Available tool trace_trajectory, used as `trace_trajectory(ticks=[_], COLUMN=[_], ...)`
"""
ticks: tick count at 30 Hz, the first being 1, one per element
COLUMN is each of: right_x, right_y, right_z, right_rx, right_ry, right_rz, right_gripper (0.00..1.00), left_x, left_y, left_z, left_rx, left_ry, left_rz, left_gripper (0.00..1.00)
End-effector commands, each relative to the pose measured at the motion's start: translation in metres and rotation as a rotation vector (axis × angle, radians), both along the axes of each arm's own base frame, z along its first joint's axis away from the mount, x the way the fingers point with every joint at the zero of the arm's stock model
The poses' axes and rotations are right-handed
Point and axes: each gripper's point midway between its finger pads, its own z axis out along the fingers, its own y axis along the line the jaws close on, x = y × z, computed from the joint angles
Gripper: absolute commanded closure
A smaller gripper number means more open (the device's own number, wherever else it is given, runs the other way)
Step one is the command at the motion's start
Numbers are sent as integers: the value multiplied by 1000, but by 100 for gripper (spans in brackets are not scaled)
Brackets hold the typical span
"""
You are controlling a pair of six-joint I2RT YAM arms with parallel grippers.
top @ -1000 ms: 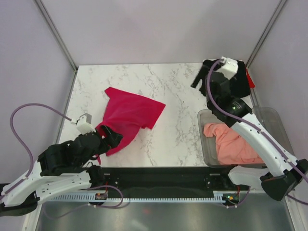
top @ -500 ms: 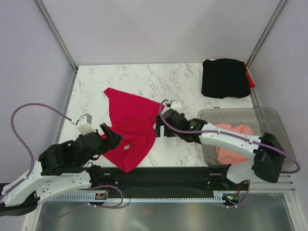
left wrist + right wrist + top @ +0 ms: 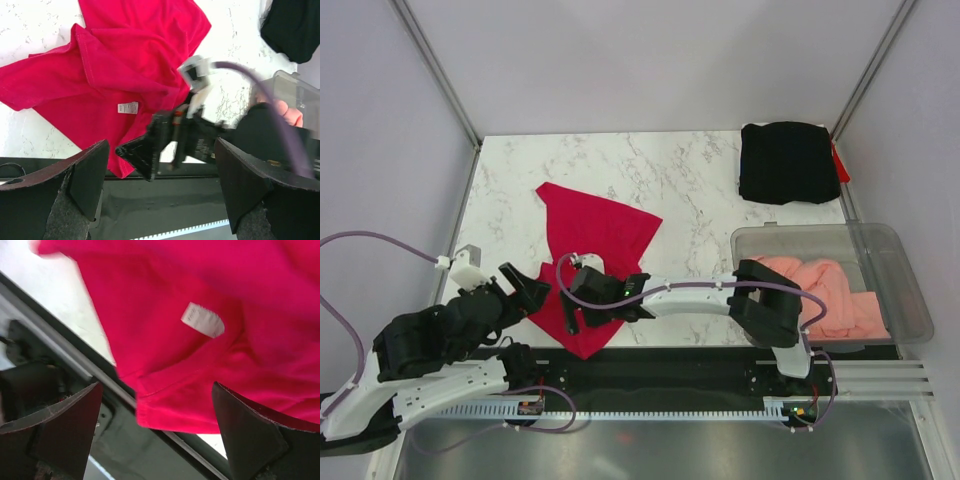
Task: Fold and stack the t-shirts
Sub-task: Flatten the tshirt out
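The crimson red t-shirt [image 3: 595, 235] lies crumpled on the marble table [image 3: 690, 180], its near corner [image 3: 200, 400] hanging over the front edge. My right gripper [image 3: 586, 318] reaches far left and hovers open over that corner, by the white label [image 3: 202, 320]. The left gripper [image 3: 525, 288] stands open just left of the shirt, holding nothing. In the left wrist view its fingers [image 3: 85, 175] frame the right gripper [image 3: 160, 145] and the red shirt [image 3: 135, 60]. A folded black t-shirt [image 3: 788, 162] rests at the back right. The salmon-pink t-shirt [image 3: 830, 290] lies bunched in the bin.
A clear plastic bin [image 3: 910, 300] stands at the right front edge. The right arm [image 3: 700, 292] stretches low across the table's front. A black rail [image 3: 670, 365] runs along the near edge. Grey walls enclose the table on three sides.
The right arm has swung from the back right corner, across the table, to the red shirt's near corner. The left gripper has drawn back leftward off the shirt.
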Motion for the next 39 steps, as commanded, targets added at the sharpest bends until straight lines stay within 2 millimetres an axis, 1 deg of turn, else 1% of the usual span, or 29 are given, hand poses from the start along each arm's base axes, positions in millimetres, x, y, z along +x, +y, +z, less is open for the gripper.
trace_trajectory(ticks=[1,3,4,6,7,9,10,11,12,13,15,16,17,18,19,20,21,22,25,26,27,28,30,31,32,33,36,37,39], right_x=[-10,-2,8,20,34,51,71,81,91,114,137,156,163,160,170,169,163,159,136,127,112,89,62,34,22,3,-13,-19,-22], right_y=[-1,-15,-35,-58,-86,-118,-152,-172,-191,-227,-250,-255,-252,-254,-235,-229,-227,-213,-208,-207,-213,-202,-186,-174,-165,-148,-134,-126,-124], right_z=[-31,-41,-48,-53,-59,-62,-63,-62,-60,-50,-32,-7,6,14,41,49,54,71,89,89,79,81,68,49,42,26,6,-6,-19], right_rx=[-40,-62,-87,-98,-120,-134,-142,-144,-145,-125,-82,-51,-49,-88,-64,-87,-127,-134,-214,-217,-252,-233,-189,-205,-198,-216,-288,-321,-364], right_ry=[93,110,116,138,149,170,181,183,182,169,141,87,58,61,16,-13,-25,-87,-179,-181,-174,-185,-138,-115,-101,-90,-100,-98,-100], right_rz=[-16,-87,-135,-204,-266,-338,-419,-464,-512,-613,-661,-650,-622,-595,-551,-502,-482,-454,-446,-469,-472,-433,-439,-380,-356,-315,-268,-243,-231], right_gripper=[2,2,2,2,2,2,2,2,2,2,2,2,2,2,2,2,2,2,2,2,3,4,7,7,7,8,7,7,7], left_x=[1,1,0,0,1,1,0,0,0,0,1,1,1,2,2,2,3,3,4,5,6,6,9,11,13,14,17,17,16], left_y=[13,15,17,18,19,19,19,19,19,19,19,19,18,18,17,17,16,15,10,8,6,5,1,1,-2,-4,-15,-19,-21], left_z=[-1,-3,-3,-4,-6,-7,-7,-7,-7,-6,-6,-6,-6,-6,-6,-8,-8,-11,-17,-18,-19,-23,-29,-31,-35,-35,-35,-34,-35], left_rx=[-13,-11,-20,-24,-18,-23,-25,-27,-28,-28,-33,-34,-26,-21,-11,0,4,23,38,40,47,64,110,128,164,171,210,197,191], left_ry=[-23,-23,-29,-32,-32,-31,-29,-29,-30,-31,-34,-36,-36,-37,-36,-34,-32,-23,-2,3,5,13,31,34,51,52,58,62,66], left_rz=[49,55,61,63,65,68,67,65,67,68,71,70,67,64,63,60,60,58,58,59,54,53,55,63,68,65,27,12,0], left_gripper=[8,8,8,8,8,8,8,8,9,9,9,8,9,9,9,9,9,9,9,9,9,9,8,8,7,7,6,6,6])
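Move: The crimson t-shirt lies half-crumpled under and beyond the right hand, its middle roughly 8 cm ahead, 6 cm to the right and 4 cm lower. From that same hand the grey bin is about 58 cm to the right and 4 cm farther out, and the black t-shirt about 36 cm ahead and 55 cm right. From the left hand, the crimson t-shirt's middle is some 10 cm ahead, 12 cm right and 20 cm below. Sinking about 3.5 cm, the open right hand sweeps low across the crimson t-shirt, rightward and forward some 30 cm, turning clockwise about 40 degrees. It then lifts, arcs back towards the base and partway left, turning most of the way back, and sinks again, still open, close over the shirt's near flap. The left hand, open, finally sinks about 4 cm with a slight roll. ##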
